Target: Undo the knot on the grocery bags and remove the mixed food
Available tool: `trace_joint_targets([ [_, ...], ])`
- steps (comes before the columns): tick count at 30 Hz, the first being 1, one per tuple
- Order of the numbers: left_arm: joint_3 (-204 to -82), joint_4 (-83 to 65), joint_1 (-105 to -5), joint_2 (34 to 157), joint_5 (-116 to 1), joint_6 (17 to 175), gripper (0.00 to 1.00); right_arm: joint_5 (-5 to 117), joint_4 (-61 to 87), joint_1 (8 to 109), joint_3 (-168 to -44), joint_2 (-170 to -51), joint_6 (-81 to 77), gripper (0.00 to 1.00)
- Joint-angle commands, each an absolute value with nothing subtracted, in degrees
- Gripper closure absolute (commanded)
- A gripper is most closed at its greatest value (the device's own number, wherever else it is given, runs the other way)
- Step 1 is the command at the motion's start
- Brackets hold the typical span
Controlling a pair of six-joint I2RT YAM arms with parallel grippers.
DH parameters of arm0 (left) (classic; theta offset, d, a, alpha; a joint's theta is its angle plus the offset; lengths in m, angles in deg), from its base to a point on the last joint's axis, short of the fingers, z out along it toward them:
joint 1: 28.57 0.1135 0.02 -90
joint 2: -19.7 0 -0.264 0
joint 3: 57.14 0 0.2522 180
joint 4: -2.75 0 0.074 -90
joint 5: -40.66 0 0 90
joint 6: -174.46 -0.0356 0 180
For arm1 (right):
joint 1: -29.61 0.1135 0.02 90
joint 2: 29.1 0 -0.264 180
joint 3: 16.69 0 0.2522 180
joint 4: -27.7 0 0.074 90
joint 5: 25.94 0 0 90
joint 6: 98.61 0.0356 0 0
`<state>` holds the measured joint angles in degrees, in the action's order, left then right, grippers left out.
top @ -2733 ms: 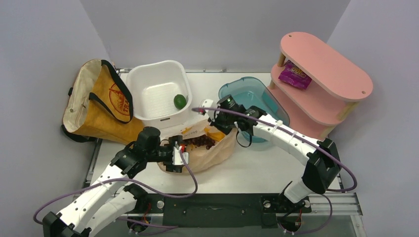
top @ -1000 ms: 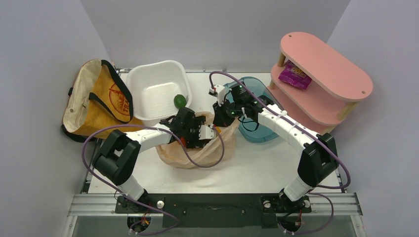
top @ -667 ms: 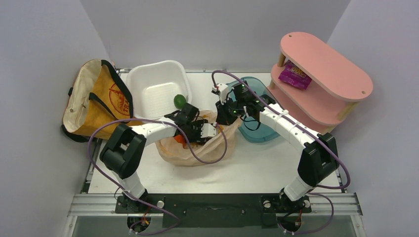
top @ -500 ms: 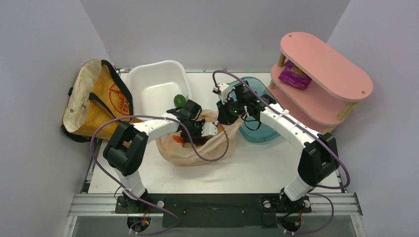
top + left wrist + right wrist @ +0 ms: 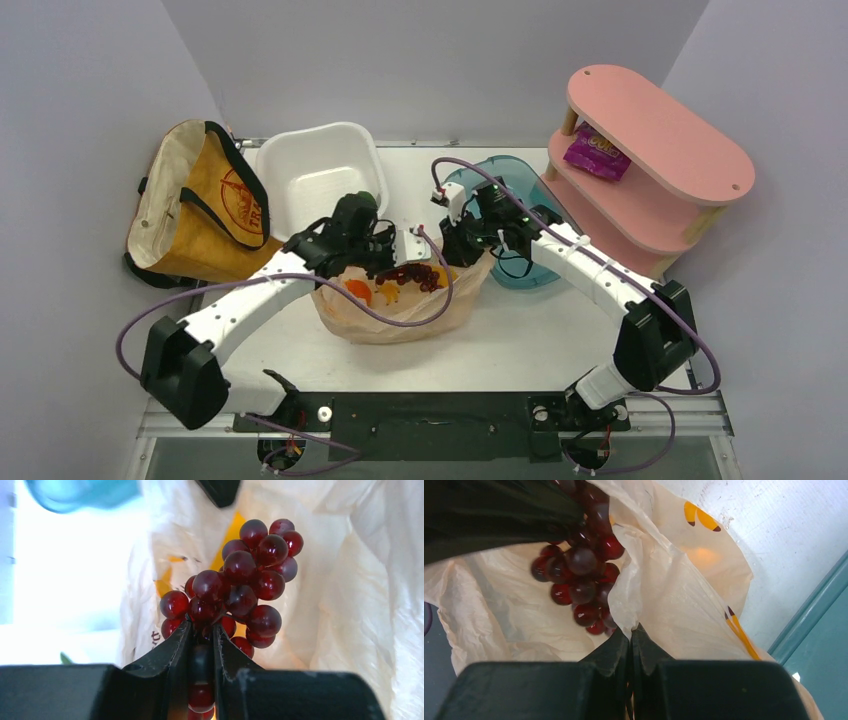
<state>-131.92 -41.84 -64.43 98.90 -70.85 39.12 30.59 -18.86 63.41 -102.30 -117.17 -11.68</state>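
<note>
The peach plastic bag (image 5: 400, 315) lies open at the table's middle. My left gripper (image 5: 201, 626) is shut on the stem end of a bunch of dark red grapes (image 5: 243, 582), which hangs over the bag's mouth (image 5: 412, 276). An orange (image 5: 358, 291) shows inside the bag, to the left of the grapes. My right gripper (image 5: 630, 631) is shut on a fold of the bag's rim (image 5: 634, 597) at its far right side (image 5: 458, 247). The mustard canvas tote (image 5: 205, 215) stands at the far left, away from both grippers.
A white tub (image 5: 310, 165) sits behind the bag, partly under my left arm. A teal tub (image 5: 525, 190) lies under my right arm. A pink two-tier shelf (image 5: 655, 125) at the right holds a purple snack packet (image 5: 593, 152).
My left gripper has shut on the grapes inside the bag and raised them to its mouth, its arm swinging out to the left. The right gripper has kept its hold on the rim.
</note>
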Motion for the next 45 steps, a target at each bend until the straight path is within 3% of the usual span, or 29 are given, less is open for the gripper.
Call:
trace_joint_targets([
  [1, -132.9, -34.53, -64.55, 92.88, -74.63, 46.16, 1.0, 31.61, -13.44, 63.91, -100.07, -112.64, -9.92, 1.0],
  [5, -138.54, -35.52, -64.4, 89.46, -77.1, 53.91, 1.0, 33.39, -12.55, 63.98, -99.98, -112.79, -9.21, 1.0],
  [8, -142.82, -31.42, -62.83, 88.22, -72.4, 65.05, 1.0, 33.79, -12.73, 63.96, -99.77, -112.99, -9.81, 1.0],
  [14, -155.91, -35.01, -50.69, 95.19, -70.12, 74.23, 1.0, 32.65, -13.87, 63.79, -97.96, -113.3, -11.97, 1.0],
  [20, -156.34, -31.97, -37.41, 103.71, -65.64, 73.76, 1.0, 33.01, -14.6, 63.74, -98.62, -113.44, -13.0, 1.0],
  [25, -158.94, -31.7, -33.76, 113.46, -59.66, 74.56, 0.77, 32.07, -15.58, 63.88, -100.37, -113.8, -13.88, 1.0],
  [29, -161.92, -33.25, -30.74, 118.2, -62.12, 76.57, 0.65, 32.01, -16.17, 64.0, -101.05, -113.69, -15.0, 1.0],
  [34, -162.6, -35.99, -28.04, 118.41, -79.09, 72.73, 0.57, 31.61, -16.43, 64.08, -101.22, -113.62, -15.6, 1.0],
  [35, -162.73, -37.25, -27.47, 118.43, -82.19, 70.26, 0.49, 31.32, -16.5, 64.11, -101.21, -113.75, -15.63, 1.0],
  [36, -162.87, -38.02, -26.91, 118.5, -86.99, 69.14, 0.49, 31.21, -16.54, 64.13, -101.27, -113.83, -15.68, 1.0],
  [37, -162.89, -38.92, -26.86, 118.43, -87.94, 68.19, 0.65, 30.98, -16.55, 64.19, -101.32, -113.96, -15.65, 1.0],
  [39, -161.81, -37.76, -26.48, 117.25, -88.33, 68.89, 0.89, 30.82, -16.63, 64.3, -101.58, -114.18, -15.69, 1.0],
  [40, -161.27, -36.86, -25.7, 115.74, -89.74, 69.21, 0.64, 30.81, -16.75, 64.31, -101.8, -114.24, -15.75, 1.0],
  [42, -158.82, -32.72, -24.47, 112.61, -93.68, 71.3, 0.42, 30.97, -16.88, 64.41, -102.1, -114.15, -15.98, 1.0],
  [45, -153.35, -22.28, -23.33, 106.47, -97.81, 76.19, 0.39, 31.24, -17.32, 64.52, -102.47, -113.91, -16.68, 1.0],
])
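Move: The left hand already holds the grapes, just above the open grocery bag, whose middle lies about 11 cm below and 2 cm back. The white basket is some 23 cm ahead, 16 cm left and 9 cm lower; the green fruit inside is about 20 cm ahead, 8 cm left. The right hand still pinches the bag's edge, with the basket some 23 cm ahead and 28 cm left of it. The left hand swings the grapes up, then forward-left some 27 cm, sinks over the basket and lets go. ##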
